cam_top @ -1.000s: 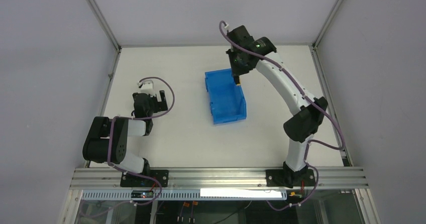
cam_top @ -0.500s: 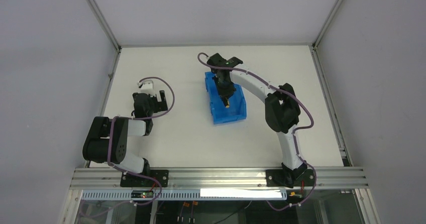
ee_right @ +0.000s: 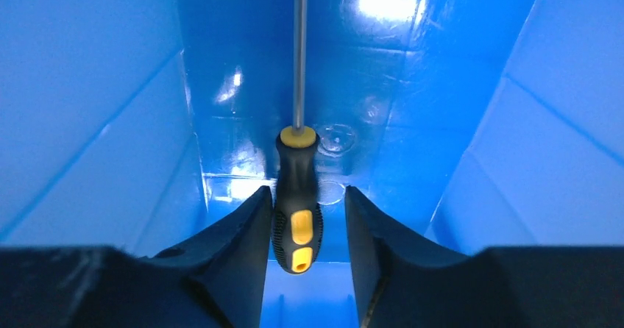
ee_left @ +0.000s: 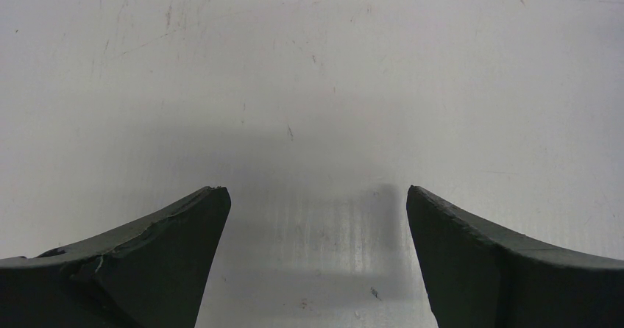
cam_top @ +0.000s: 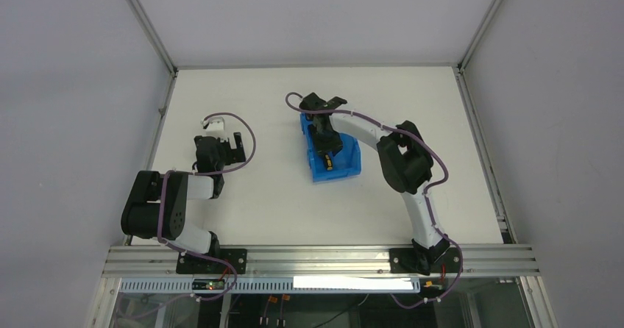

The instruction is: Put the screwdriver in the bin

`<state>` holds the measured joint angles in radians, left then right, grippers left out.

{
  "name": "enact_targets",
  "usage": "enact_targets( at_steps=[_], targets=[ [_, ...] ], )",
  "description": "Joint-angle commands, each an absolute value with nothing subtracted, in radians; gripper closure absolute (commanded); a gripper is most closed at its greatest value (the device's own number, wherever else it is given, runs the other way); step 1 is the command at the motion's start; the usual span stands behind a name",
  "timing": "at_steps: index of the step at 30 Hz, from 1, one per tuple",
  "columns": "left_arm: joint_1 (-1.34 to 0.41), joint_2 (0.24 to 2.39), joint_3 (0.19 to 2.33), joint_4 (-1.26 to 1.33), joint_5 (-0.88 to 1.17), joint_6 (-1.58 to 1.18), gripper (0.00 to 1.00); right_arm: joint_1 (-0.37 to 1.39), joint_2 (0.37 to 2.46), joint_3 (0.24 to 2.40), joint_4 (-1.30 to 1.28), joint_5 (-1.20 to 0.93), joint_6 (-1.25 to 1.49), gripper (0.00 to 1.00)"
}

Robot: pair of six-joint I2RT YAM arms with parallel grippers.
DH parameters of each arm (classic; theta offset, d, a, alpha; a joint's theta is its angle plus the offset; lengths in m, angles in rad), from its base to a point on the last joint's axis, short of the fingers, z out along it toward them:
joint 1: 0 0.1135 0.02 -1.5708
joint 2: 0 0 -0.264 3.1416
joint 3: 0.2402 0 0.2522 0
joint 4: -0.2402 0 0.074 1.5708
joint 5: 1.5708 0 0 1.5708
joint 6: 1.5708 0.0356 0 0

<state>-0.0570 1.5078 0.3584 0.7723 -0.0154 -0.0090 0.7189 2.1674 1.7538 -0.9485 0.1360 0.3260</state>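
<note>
The blue bin point(cam_top: 347, 163) stands in the middle of the table, and my right gripper point(cam_top: 327, 145) reaches down inside it. In the right wrist view the bin's blue walls point(ee_right: 88, 85) fill the frame. The screwdriver point(ee_right: 296, 218), black handle with yellow inserts, lies between the fingers of the right gripper point(ee_right: 307, 190), its thin shaft pointing away along the bin floor. The jaws stand apart: the left finger touches the handle, and a gap shows on the right side. My left gripper point(ee_left: 316, 192) is open over bare table, far left of the bin point(cam_top: 229, 145).
White table with metal frame rails along its sides and grey walls beyond. The bin's walls stand close on both sides of the right gripper. The left arm point(cam_top: 165, 207) sits folded at the near left.
The right arm swung from the bin's far right corner over the bin and down inside it with the screwdriver. Its jaws have parted from the handle. The left arm has not moved.
</note>
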Motion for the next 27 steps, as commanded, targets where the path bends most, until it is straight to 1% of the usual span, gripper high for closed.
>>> enact_targets(
  at_steps=[1, 7, 9, 11, 14, 17, 18, 21, 24, 25, 27],
  targets=[
    [-0.049, 1.507, 0.379, 0.811, 0.004, -0.016, 0.0, 0.728, 2.112, 1.795, -0.947, 0.172, 0.33, 0.54],
    [-0.049, 1.506, 0.379, 0.812, 0.003, -0.015, 0.0, 0.735, 2.015, 1.852, -1.006, 0.215, 0.305, 0.52],
    [-0.049, 1.506, 0.379, 0.814, 0.005, -0.014, 0.0, 0.734, 1.958, 1.847, -1.003, 0.234, 0.289, 0.49],
    [-0.049, 1.506, 0.379, 0.812, 0.005, -0.014, 0.0, 0.735, 1.888, 1.824, -0.974, 0.252, 0.262, 0.43],
    [-0.05, 1.506, 0.379, 0.813, 0.005, -0.014, 0.0, 0.729, 1.768, 1.744, -0.908, 0.285, 0.214, 0.26],
    [-0.049, 1.506, 0.379, 0.813, 0.005, -0.014, 0.0, 0.715, 1.663, 1.645, -0.833, 0.332, 0.177, 0.03],
    [-0.049, 1.506, 0.379, 0.813, 0.005, -0.014, 0.0, 0.705, 1.638, 1.602, -0.804, 0.349, 0.168, 0.02],
    [-0.049, 1.506, 0.379, 0.813, 0.005, -0.014, 0.0, 0.65, 1.521, 1.453, -0.694, 0.364, 0.155, 0.01],
    [-0.05, 1.506, 0.379, 0.812, 0.004, -0.015, 0.0, 0.555, 1.378, 1.26, -0.511, 0.297, 0.165, 0.01],
    [-0.049, 1.507, 0.379, 0.813, 0.004, -0.014, 0.0, 0.51, 1.337, 1.161, -0.445, 0.284, 0.171, 0.01],
    [-0.049, 1.507, 0.379, 0.814, 0.005, -0.015, 0.0, 0.461, 1.264, 1.039, -0.319, 0.293, 0.176, 0.01]
  ],
)
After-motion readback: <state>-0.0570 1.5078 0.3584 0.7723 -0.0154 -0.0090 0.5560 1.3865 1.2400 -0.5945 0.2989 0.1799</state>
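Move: The screwdriver already lies loose in the bin, handle nearest the robot; its middle is about 2 cm ahead of the right hand and 3 cm below, the handle being just under the part-open fingers. The bin's middle is some 4 cm ahead and 1 cm to the right, its right wall about 7 cm right and 4 cm ahead. From the left hand the screwdriver lies roughly 27 cm to the right, 3 cm back and 4 cm lower. The screwdriver is left behind: the right hand, fingers part open around and just above its handle, rises about 18 cm out of the bin while opening fully. It then swings some 11 cm to the right, over the bin's right wall, sinking slightly at the end, as the wrist tilts about 35 degrees so the fingers point more forward. ##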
